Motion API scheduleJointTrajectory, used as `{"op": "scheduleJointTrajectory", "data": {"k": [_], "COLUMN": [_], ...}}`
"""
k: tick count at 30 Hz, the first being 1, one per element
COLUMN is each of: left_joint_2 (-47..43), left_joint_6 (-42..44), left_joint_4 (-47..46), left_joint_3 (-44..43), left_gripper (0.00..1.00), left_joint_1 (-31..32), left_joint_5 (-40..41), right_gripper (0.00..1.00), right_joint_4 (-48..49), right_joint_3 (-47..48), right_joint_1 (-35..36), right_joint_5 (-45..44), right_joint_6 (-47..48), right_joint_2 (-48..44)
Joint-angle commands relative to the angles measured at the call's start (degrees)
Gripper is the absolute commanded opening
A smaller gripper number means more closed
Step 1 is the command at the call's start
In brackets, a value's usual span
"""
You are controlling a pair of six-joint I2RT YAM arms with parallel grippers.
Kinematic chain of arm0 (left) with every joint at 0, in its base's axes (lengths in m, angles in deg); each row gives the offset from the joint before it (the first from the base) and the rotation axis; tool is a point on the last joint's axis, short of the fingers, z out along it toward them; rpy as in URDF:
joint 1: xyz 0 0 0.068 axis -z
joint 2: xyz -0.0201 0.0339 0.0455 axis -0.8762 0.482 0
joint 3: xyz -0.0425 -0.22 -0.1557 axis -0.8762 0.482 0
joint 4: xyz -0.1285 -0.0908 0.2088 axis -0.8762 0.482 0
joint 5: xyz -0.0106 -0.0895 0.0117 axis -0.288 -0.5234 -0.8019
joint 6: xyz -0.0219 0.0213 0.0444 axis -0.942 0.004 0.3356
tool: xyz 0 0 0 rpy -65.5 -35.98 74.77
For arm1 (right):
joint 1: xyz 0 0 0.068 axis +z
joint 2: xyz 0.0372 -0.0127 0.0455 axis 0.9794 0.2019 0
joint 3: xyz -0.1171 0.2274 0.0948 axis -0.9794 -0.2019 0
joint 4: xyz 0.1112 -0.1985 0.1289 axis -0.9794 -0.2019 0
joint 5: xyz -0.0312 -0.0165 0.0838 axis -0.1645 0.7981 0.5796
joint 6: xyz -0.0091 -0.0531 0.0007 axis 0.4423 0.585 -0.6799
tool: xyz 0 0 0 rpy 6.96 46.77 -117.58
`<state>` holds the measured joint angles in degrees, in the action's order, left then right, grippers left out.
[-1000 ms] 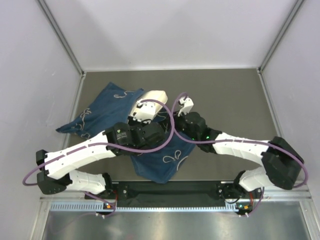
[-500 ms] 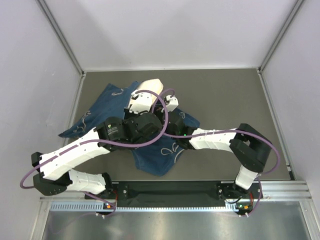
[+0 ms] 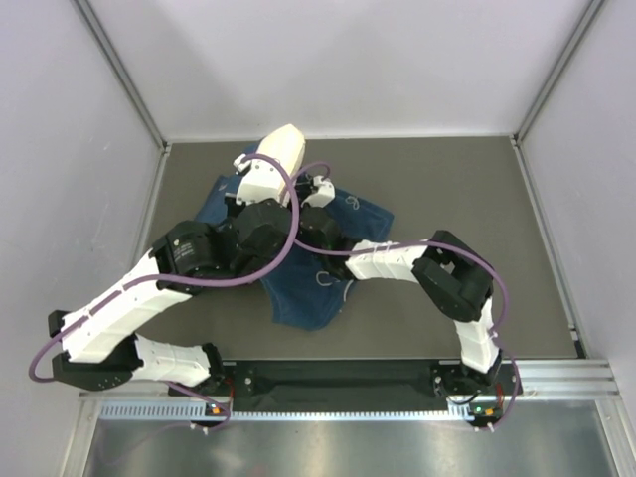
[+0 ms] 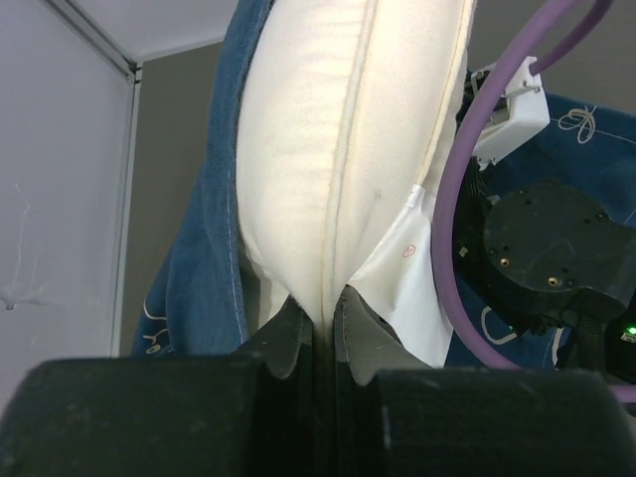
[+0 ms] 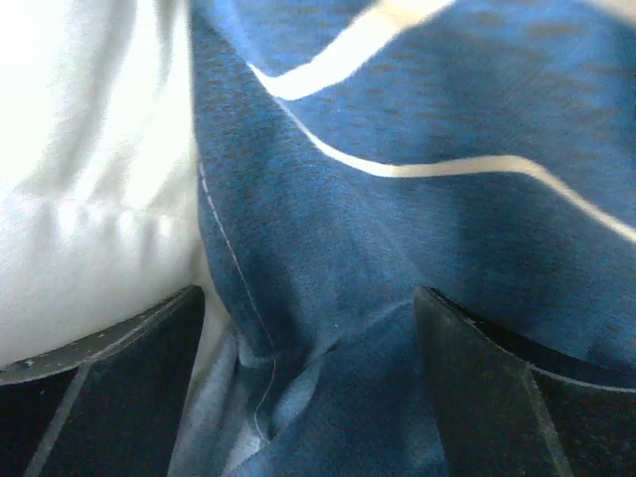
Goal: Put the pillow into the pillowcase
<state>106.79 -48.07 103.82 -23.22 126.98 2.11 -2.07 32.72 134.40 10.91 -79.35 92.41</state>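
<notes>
The cream-white pillow (image 3: 276, 159) (image 4: 338, 129) stands up near the back of the table, and its lower part sits in the dark blue pillowcase (image 3: 310, 288) (image 4: 204, 258). My left gripper (image 3: 256, 196) (image 4: 320, 316) is shut on the pillow's seamed end, next to its white tag (image 4: 409, 273). My right gripper (image 3: 316, 195) (image 5: 308, 298) is open, its jaws wide apart. A fold and stitched hem of the pillowcase (image 5: 417, 129) lie between them. The pillow (image 5: 89, 179) shows just left of that hem.
A dark grey table top (image 3: 457, 199) is closed in by white walls with metal corner posts (image 3: 119, 70). Purple cables (image 3: 288, 214) (image 4: 467, 189) loop over both wrists. The arms' base rail (image 3: 338, 378) runs along the near edge.
The left arm has carried the pillow toward the back and raised it. The right arm swung left to the pillow and its jaws opened wider. The pillowcase has bunched and shifted with them.
</notes>
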Motion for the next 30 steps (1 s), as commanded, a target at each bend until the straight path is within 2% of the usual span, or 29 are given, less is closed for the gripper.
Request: {"op": "scheduleJointTrajectory", "data": {"k": [1, 4, 6, 7, 8, 10, 11, 15, 18, 20, 24, 27, 30], "left_joint_2": [-2.89, -4.20, -4.47, -4.64, -4.82, -5.08, -5.09, -4.91, -4.21, -3.68, -2.10, 1.14, 2.91], "left_joint_6": [1.14, 0.52, -0.35, -0.62, -0.97, -1.15, -1.24, -0.10, 1.74, 3.67, 5.88, 6.85, 9.39], "left_joint_4": [-2.93, -2.50, -1.62, -1.00, -0.65, -0.47, -0.47, -2.31, -4.15, -6.96, -11.80, -15.66, -21.81], "left_joint_3": [-0.73, -0.02, 0.07, 0.33, 0.68, 2.26, 2.79, 6.47, 9.89, 11.92, 16.93, 18.95, 22.81], "left_gripper": [0.00, 0.00, 0.00, 0.00, 0.00, 0.00, 0.00, 0.00, 0.00, 0.00, 0.00, 0.00, 0.00], "left_joint_1": [-0.41, -0.58, -0.67, -0.76, -0.85, -1.46, -1.64, -3.48, -5.59, -7.26, -8.93, -9.11, -9.37], "left_joint_5": [2.89, 2.10, 2.27, 2.45, 2.62, 2.97, 3.15, 2.80, 3.06, 2.54, 1.14, -0.54, -1.77], "right_gripper": [0.84, 0.76, 0.55, 0.44, 0.27, 0.14, 0.00, 0.00, 0.00, 0.00, 0.01, 0.04, 0.00], "right_joint_4": [-4.98, -12.65, -18.45, -17.69, -15.86, -11.56, -7.18, 2.24, 5.67, 6.48, 6.92, 7.80, 6.40], "right_joint_3": [6.24, 11.16, 14.86, 14.34, 11.12, 6.71, 2.78, -6.74, -13.24, -17.45, -19.58, -21.87, -25.21], "right_joint_1": [-0.33, -0.85, -1.38, -2.34, -2.87, -4.71, -5.51, -8.41, -10.61, -12.28, -14.65, -15.45, -15.71], "right_joint_5": [-3.46, -6.71, -9.26, -8.75, -7.87, -4.45, -2.96, 8.88, 14.96, 19.80, 32.17, 35.63, 34.85], "right_joint_6": [-0.96, -1.67, -3.86, -4.30, -5.35, -5.89, -5.89, -4.75, -4.22, -5.09, -6.24, -6.77, -6.16], "right_joint_2": [1.51, 3.70, 4.59, 4.24, 3.72, 0.91, -0.06, -6.82, -11.75, -14.30, -17.29, -19.13, -22.91]}}
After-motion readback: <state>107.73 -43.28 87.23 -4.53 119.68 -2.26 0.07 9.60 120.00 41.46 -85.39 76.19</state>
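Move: The right hand's open fingers straddle a fold of the pillowcase edge, which lies about 3 cm ahead and 1 cm to the left, level with them; the pillow bulges some 2 cm ahead, 6 cm left and 8 cm above. The left hand is already pinching the pillow's end seam high up, the pillow's bulk about 12 cm ahead, 2 cm right and 8 cm lower. That same pillowcase edge is roughly 15 cm ahead of it, 5 cm right and 18 cm below. Blue cloth is caught between the right fingers as they slip about 3 cm forward and shut on the pillowcase edge, then drag it some 10 cm to the right and 6 cm back, sinking slightly while the wrist swings counter-clockwise. The left hand keeps its pinch on the pillow, drifts a little left, then lowers it about 8 cm while moving forward and finally right. ##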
